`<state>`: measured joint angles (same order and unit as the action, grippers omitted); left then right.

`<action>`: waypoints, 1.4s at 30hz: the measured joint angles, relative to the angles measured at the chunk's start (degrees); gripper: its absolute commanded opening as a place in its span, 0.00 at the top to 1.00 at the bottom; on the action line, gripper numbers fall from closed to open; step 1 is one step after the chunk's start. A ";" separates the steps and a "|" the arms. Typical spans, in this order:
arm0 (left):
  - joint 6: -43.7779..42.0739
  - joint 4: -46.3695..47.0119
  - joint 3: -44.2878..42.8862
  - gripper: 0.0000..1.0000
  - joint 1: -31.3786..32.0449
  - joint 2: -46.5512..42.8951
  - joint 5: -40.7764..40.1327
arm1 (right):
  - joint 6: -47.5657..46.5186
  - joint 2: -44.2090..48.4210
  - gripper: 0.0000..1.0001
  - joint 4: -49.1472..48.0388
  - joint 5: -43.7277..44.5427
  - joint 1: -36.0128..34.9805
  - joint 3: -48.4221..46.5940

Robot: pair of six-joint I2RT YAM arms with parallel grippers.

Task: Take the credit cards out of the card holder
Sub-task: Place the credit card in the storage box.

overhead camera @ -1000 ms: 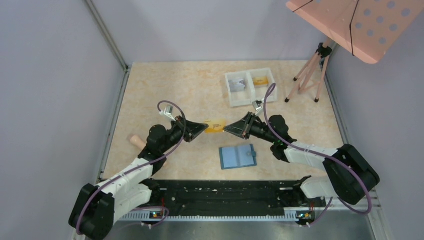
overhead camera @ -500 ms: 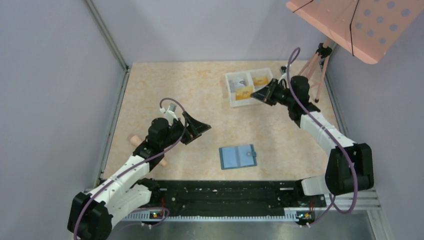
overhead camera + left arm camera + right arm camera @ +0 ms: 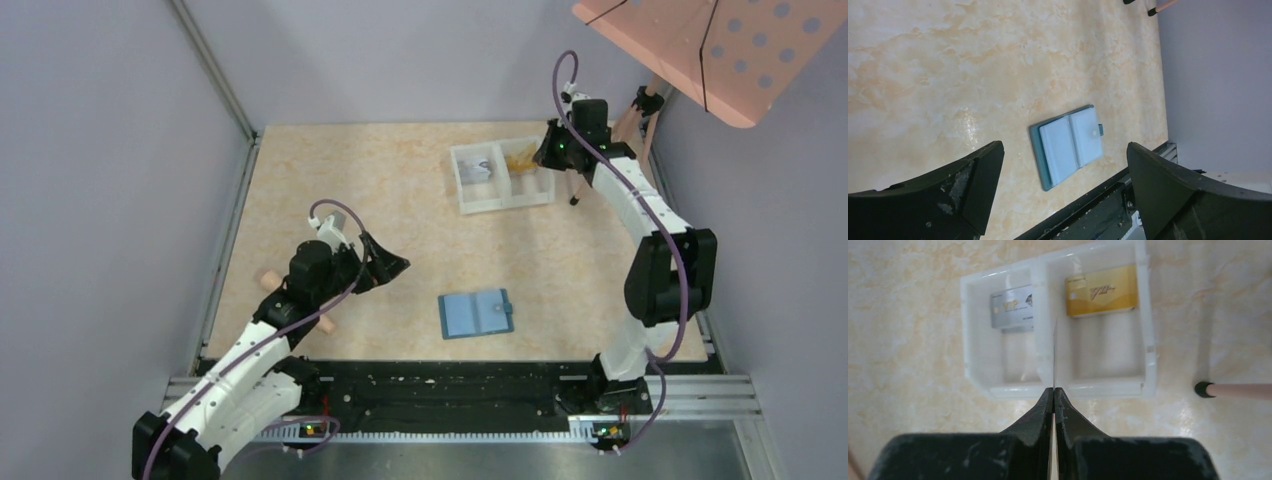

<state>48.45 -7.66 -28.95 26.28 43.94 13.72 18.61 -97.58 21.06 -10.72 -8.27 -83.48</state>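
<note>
The card holder (image 3: 476, 313) lies open and flat near the table's front edge, its light blue pockets facing up. In the left wrist view the card holder (image 3: 1068, 146) shows between the spread fingers of my left gripper (image 3: 1064, 150). That left gripper (image 3: 390, 265) hangs open and empty, left of and behind the holder. My right gripper (image 3: 545, 158) is over the white tray (image 3: 500, 205), shut on a thin credit card (image 3: 1054, 350) seen edge-on above the tray's divider. A grey card (image 3: 1012, 307) and a gold card (image 3: 1101, 290) lie in the tray's two compartments.
A pink tripod (image 3: 610, 150) stands just right of the tray, one foot (image 3: 1203, 388) close to the tray's rim (image 3: 1146, 330). A pink perforated board (image 3: 700, 50) overhangs the back right. A small wooden peg (image 3: 270, 281) lies by the left arm.
Both grippers held the orange card over the table's middle. The left one opened and drew back; the right arm swung the card to above the tray.
</note>
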 measured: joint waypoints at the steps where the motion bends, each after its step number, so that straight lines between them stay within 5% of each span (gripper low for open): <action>1: -0.52 -0.52 0.00 0.02 0.00 -0.26 -0.35 | -0.94 -1.46 1.00 1.01 0.98 0.00 -1.92; 16: -3.69 -3.08 -1.40 0.02 0.00 -0.13 -2.62 | -13.84 -22.77 1.00 11.67 4.90 0.22 -24.37; 42: -3.15 -1.79 -1.40 0.04 0.00 4.68 -1.33 | -12.61 -33.42 0.99 10.80 -11.17 5.01 -32.89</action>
<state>45.30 -9.45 -30.35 26.28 48.62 12.38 6.00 -131.00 31.86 -21.89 -3.27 -116.38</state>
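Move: The right hand already pinches the gold card by its edge. The storage box's right compartment has its middle about 12 cm ahead, 2 cm right and some 14 cm below. The gold card stack lies about 3 cm beyond that middle, the silver card compartment roughly 13 cm to its left and 2 cm nearer, and the tripod foot about 3 cm ahead and 14 cm right of the hand. From the left hand the right compartment lies some 37 cm ahead, 32 cm right and 11 cm below. Still pinching the gold card in shut fingers, the right hand carries it forward about 10 cm, fast at first, and down some 9 cm into the box's right compartment, beside the gold stack. After a brief roll with its left side dipping, largely undone by the end, it finishes turned about 10 degrees counter-clockwise and tipped slightly further down. ##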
